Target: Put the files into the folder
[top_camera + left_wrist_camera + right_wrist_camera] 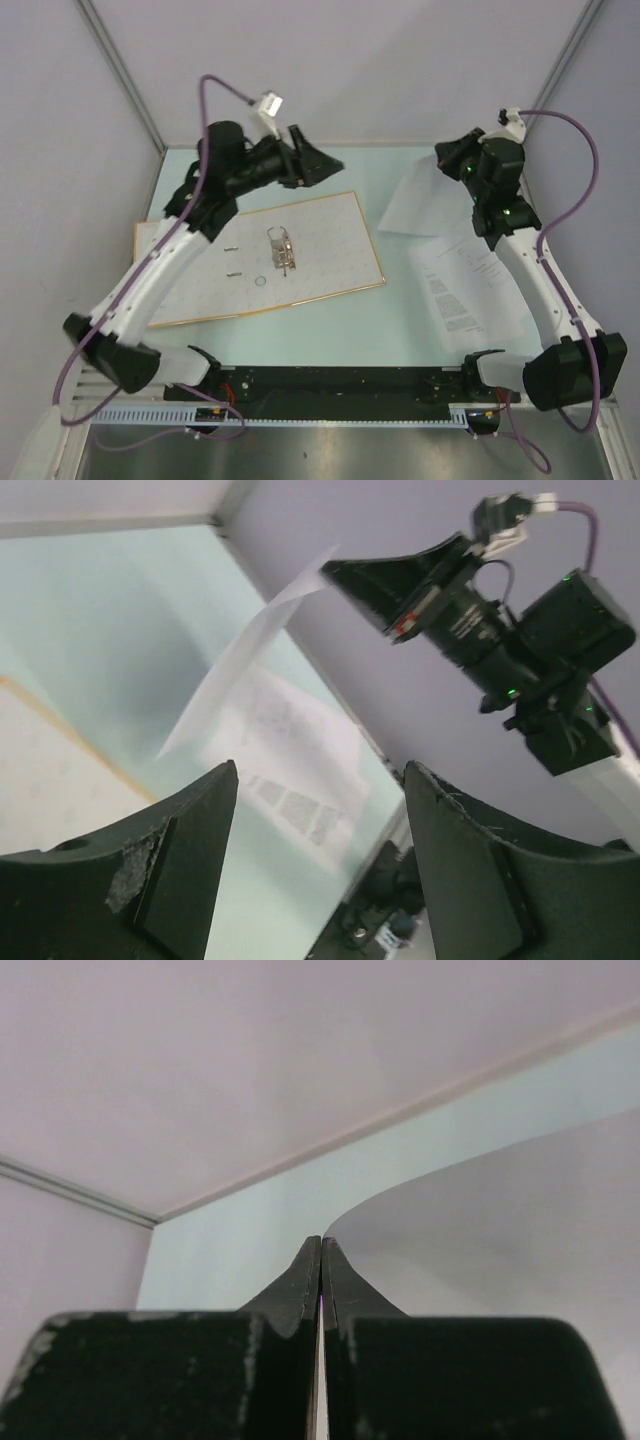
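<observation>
The folder (pixel 320 240) lies open on the table's left half, cream inside up, with its metal ring mechanism (pixel 282 250) in the middle. My right gripper (pixel 445 165) is shut on the edge of one white file sheet (pixel 410 205), which hangs lifted and curved above the table. In the right wrist view the jaws (pixel 321 1240) pinch that sheet (pixel 500 1230). Another printed sheet (pixel 465 290) lies flat by the right arm. My left gripper (pixel 318 160) hovers open and empty over the folder's far edge. Its view (pixel 320 770) shows the held sheet (pixel 250 650) and the right gripper (pixel 335 573).
Grey walls close the table at the back and both sides. The table surface (pixel 330 310) is pale green. Both arm bases and a black rail (pixel 340 385) run along the near edge. A corner of the folder (pixel 40 790) shows at the left of the left wrist view.
</observation>
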Robot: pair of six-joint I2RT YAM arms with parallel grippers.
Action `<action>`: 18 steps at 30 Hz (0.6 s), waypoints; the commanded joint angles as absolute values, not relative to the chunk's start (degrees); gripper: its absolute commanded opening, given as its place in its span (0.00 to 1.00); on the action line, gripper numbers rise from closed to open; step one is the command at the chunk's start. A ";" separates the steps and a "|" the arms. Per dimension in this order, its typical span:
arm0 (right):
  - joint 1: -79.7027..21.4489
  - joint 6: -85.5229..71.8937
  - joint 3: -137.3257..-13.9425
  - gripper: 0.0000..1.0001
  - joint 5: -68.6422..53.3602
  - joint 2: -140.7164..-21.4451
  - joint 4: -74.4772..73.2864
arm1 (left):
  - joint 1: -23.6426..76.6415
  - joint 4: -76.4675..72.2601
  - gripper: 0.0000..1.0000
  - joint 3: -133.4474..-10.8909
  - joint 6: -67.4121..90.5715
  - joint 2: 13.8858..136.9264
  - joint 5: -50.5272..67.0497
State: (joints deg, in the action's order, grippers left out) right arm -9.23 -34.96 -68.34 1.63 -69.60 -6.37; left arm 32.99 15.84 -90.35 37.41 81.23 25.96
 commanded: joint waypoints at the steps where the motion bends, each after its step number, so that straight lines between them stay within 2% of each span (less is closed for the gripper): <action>1: -14.93 -36.29 -75.40 0.00 9.05 -73.20 7.80 | 29.19 26.18 0.73 -78.87 30.51 71.30 19.96; 4: -19.24 -36.30 -79.17 0.00 11.15 -76.46 11.15 | 25.32 30.14 0.74 -72.63 28.13 64.44 17.14; 9: -26.27 -36.30 -78.49 0.00 16.95 -78.49 10.64 | 20.83 30.76 0.74 -64.17 27.86 58.37 15.56; 18: -42.43 -44.64 -47.22 0.00 39.10 -76.63 23.96 | 19.51 31.99 0.70 -58.37 30.15 63.19 8.36</action>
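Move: The right hand, shut on a file sheet, has the folder's ring clamp about 34 cm to its left, 8 cm back and 32 cm below. The folder's right edge is some 12 cm left of that hand and 5 cm back; the loose sheets on the table lie roughly 13 cm to its right and 20 cm back. From the empty left hand the clamp is about 13 cm left, level in reach and 38 cm down, the finger ring about 19 cm left and 9 cm back. Leftward go both hands. The right keeps its pinch on the file sheet and carries it some 14 cm towards and over the folder's right side, arching up about 7 cm, then dropping below its starting height. The open left hand swings about 15 cm left, then sinks 18 cm towards the ring clamp, turning counter-clockwise and tipping its fingers down. ##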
